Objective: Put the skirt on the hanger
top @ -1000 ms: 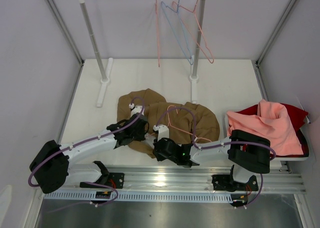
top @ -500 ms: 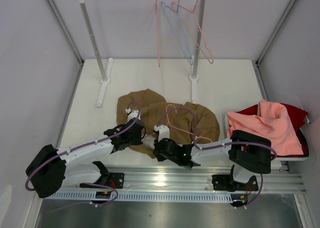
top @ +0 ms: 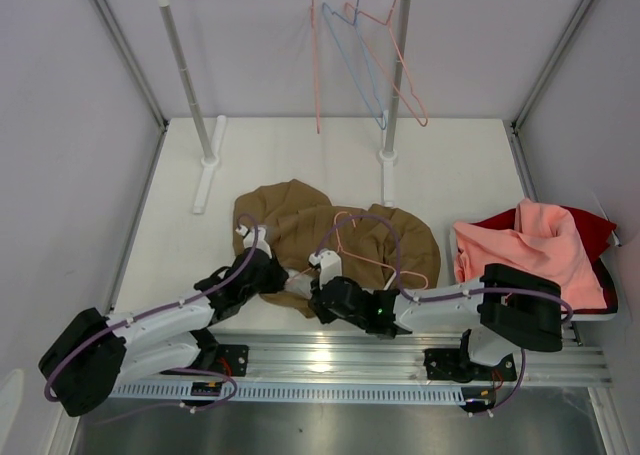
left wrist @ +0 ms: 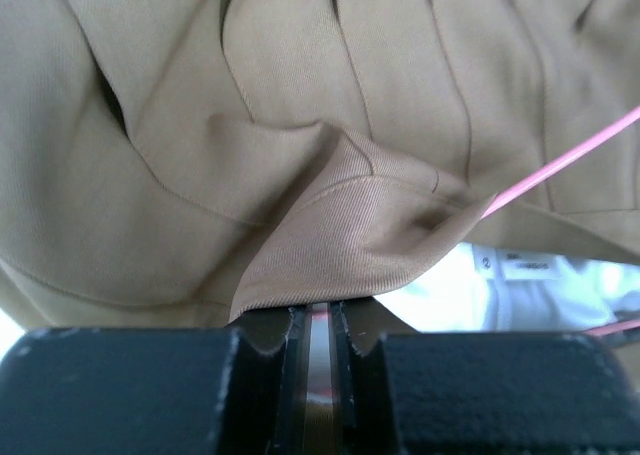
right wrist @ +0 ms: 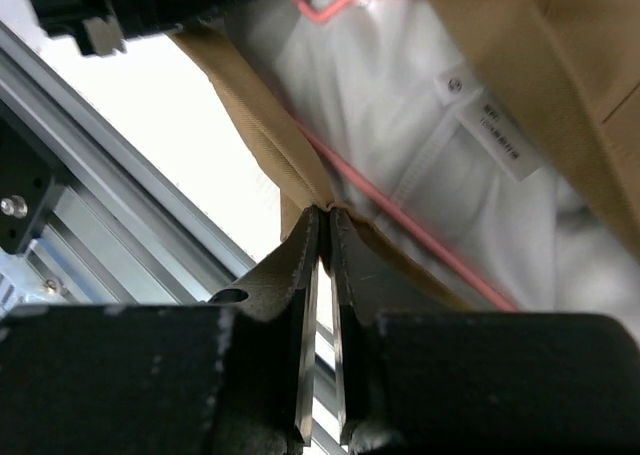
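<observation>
The tan-brown skirt (top: 300, 215) lies crumpled mid-table, and a pink wire hanger (top: 372, 253) rests on its right half. At the skirt's near edge, my left gripper (top: 278, 280) and right gripper (top: 318, 293) sit close together. In the left wrist view the jaws (left wrist: 320, 310) are nearly together, with a fold of the skirt (left wrist: 300, 125) pinched at their tips; the hanger wire (left wrist: 570, 155) crosses at the right. Seen from the right wrist, that gripper (right wrist: 322, 215) is shut on the skirt's tan edge (right wrist: 260, 125). The pale lining (right wrist: 400, 105) and the hanger wire (right wrist: 400, 220) lie just beyond it.
A clothes rack (top: 210, 160) stands at the back, with pink hangers (top: 400, 75) and a light blue hanger (top: 355, 60) on its bar. A salmon-pink cloth (top: 530, 245) lies over a dark red cloth (top: 590, 225) at the right. A metal rail (top: 400, 350) runs along the near edge.
My left gripper has moved back toward the near edge and closed on the skirt's edge. The right gripper has kept its hold and risen slightly.
</observation>
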`<state>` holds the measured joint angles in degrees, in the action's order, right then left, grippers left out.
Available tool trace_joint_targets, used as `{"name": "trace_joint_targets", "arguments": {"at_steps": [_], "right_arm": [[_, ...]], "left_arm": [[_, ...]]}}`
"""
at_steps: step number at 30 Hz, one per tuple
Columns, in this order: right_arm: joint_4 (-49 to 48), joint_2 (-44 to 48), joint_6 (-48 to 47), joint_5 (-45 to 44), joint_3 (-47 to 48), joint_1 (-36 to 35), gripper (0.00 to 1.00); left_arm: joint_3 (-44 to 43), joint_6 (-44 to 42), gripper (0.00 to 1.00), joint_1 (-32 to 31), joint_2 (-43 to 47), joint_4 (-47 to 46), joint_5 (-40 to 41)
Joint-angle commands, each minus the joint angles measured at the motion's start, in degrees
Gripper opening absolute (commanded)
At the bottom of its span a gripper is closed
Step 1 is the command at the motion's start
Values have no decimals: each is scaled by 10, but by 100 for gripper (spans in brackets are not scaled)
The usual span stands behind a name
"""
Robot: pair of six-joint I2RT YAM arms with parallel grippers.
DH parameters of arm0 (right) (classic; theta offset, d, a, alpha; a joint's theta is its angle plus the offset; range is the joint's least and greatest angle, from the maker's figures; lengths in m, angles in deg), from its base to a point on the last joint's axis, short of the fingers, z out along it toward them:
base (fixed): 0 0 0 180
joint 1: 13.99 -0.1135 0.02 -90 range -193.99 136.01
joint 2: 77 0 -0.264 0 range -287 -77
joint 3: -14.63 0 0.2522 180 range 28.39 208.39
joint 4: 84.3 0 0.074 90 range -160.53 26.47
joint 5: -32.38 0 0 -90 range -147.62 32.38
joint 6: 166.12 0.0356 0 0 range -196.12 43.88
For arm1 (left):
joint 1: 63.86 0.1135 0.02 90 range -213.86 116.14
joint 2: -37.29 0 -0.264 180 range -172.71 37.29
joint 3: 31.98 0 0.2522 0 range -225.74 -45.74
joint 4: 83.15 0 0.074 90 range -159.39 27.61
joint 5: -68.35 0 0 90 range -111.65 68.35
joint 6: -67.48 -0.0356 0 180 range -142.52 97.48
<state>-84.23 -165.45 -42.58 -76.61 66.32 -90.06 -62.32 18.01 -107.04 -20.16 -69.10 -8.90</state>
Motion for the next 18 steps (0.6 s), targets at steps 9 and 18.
{"name": "trace_joint_targets", "arguments": {"at_steps": [9, 18], "right_arm": [[26, 66, -73, 24, 29, 35, 32], [24, 17, -90, 33, 76, 47, 57]], "left_arm": [[44, -27, 10, 44, -18, -194, -84], [73, -36, 10, 61, -24, -242, -120]]}}
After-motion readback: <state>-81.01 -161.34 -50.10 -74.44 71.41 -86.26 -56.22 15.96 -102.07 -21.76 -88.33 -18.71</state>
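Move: The right fingers are already shut on the near edge of the skirt's waistband. From them the white lining lies some 3 cm ahead and 3 cm left, the hanger's hook about 17 cm ahead and 7 cm right, and its right end roughly 3 cm ahead and 25 cm right, all slightly lower. The left fingers are at the skirt's waist corner, with the hook about 12 cm ahead and 13 cm right. The right hand opens its fingers to about half their range and lets go of the near waistband edge, lifting off some 5 cm up and 3 cm forward, forward first with a slight swing right, then mostly up and back to the left. Meanwhile the left hand, still closed at the waist corner, eases about 2 cm right, 1.5 cm forward and a little up beside the hanger, rolling its left side down some 10 degrees. ##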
